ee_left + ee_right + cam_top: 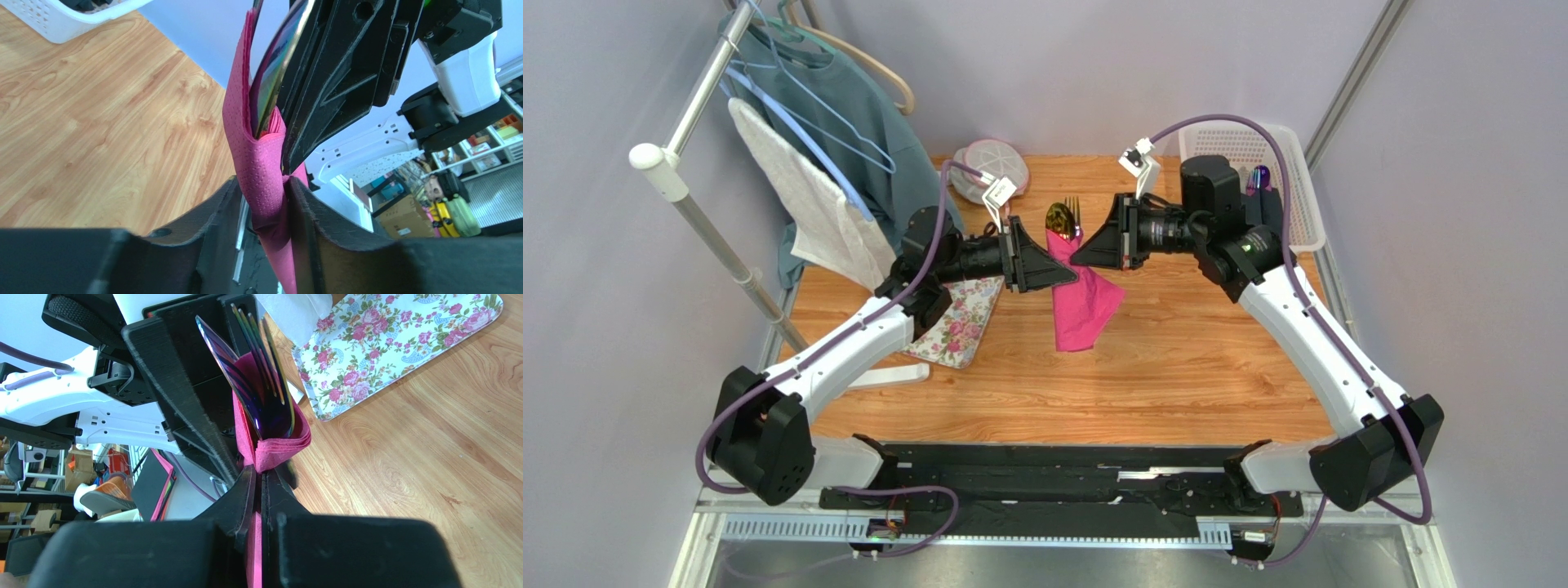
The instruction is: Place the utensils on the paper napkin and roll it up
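The magenta paper napkin hangs in the air above the table's middle, folded round the gold utensils, whose heads stick out at the far end. In the right wrist view the fork and the spoon stand up out of the napkin's fold. My left gripper pinches the rolled napkin from the left, both fingers touching it. My right gripper is shut flat on a thin edge of the napkin from the right. The two grippers meet tip to tip.
A floral-print cloth lies on the wooden table under my left arm. At the back right stands a white basket. A clothes rack with a white towel and hangers rises at the left. A white round object sits at the back.
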Robot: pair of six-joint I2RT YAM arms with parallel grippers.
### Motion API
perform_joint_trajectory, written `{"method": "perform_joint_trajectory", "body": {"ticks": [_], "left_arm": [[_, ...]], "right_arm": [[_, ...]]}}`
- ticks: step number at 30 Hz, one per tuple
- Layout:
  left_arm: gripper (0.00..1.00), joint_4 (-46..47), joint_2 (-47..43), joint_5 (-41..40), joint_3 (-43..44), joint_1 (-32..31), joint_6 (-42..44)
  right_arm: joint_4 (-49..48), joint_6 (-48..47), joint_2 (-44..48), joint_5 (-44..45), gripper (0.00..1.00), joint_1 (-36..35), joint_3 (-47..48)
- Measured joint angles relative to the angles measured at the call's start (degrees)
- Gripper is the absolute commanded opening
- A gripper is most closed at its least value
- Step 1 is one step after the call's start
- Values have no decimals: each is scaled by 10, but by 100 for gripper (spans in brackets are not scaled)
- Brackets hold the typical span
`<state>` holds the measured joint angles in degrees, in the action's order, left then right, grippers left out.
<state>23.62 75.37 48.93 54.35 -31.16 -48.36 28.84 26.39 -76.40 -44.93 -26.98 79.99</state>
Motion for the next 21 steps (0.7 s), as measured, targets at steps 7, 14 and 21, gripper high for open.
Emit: {"method": "perform_joint_trajectory", "body": {"ticks": [7, 14, 21], "left_arm": [[0, 35, 2, 1, -7, -1, -31], [0, 58, 2, 2, -26, 10, -45], [0, 59, 0, 7, -30, 37, -50]], "right_arm": [[-5, 3, 0, 3, 7, 0, 0], [-8, 10, 2, -9, 57, 7, 0], [10, -17, 29, -30, 71, 49, 0]]}}
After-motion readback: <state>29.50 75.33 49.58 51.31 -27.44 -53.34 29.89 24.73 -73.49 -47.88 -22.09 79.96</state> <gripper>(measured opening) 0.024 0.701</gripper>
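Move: The napkin roll hangs in mid-air, gripped by the shut right fingers: its middle is about 4 cm behind the right hand, and 2 cm back and 2 cm to the right of the left hand, whose open fingers straddle the roll. The utensil heads poke out some 7 cm ahead of the left hand, or 5 cm ahead and 2 cm left of the right. The floral tray lies roughly 19 cm left of the left hand, 3 cm farther out and 30 cm below. Shut the left gripper on the napkin roll just behind the utensils while the right one still pinches it; then open the right fingers wide and back them off about 2.5 cm to the right, rising 1.5 cm. As they let go, carry the roll some 2 cm left and forward with the left hand, keeping it pinched. ##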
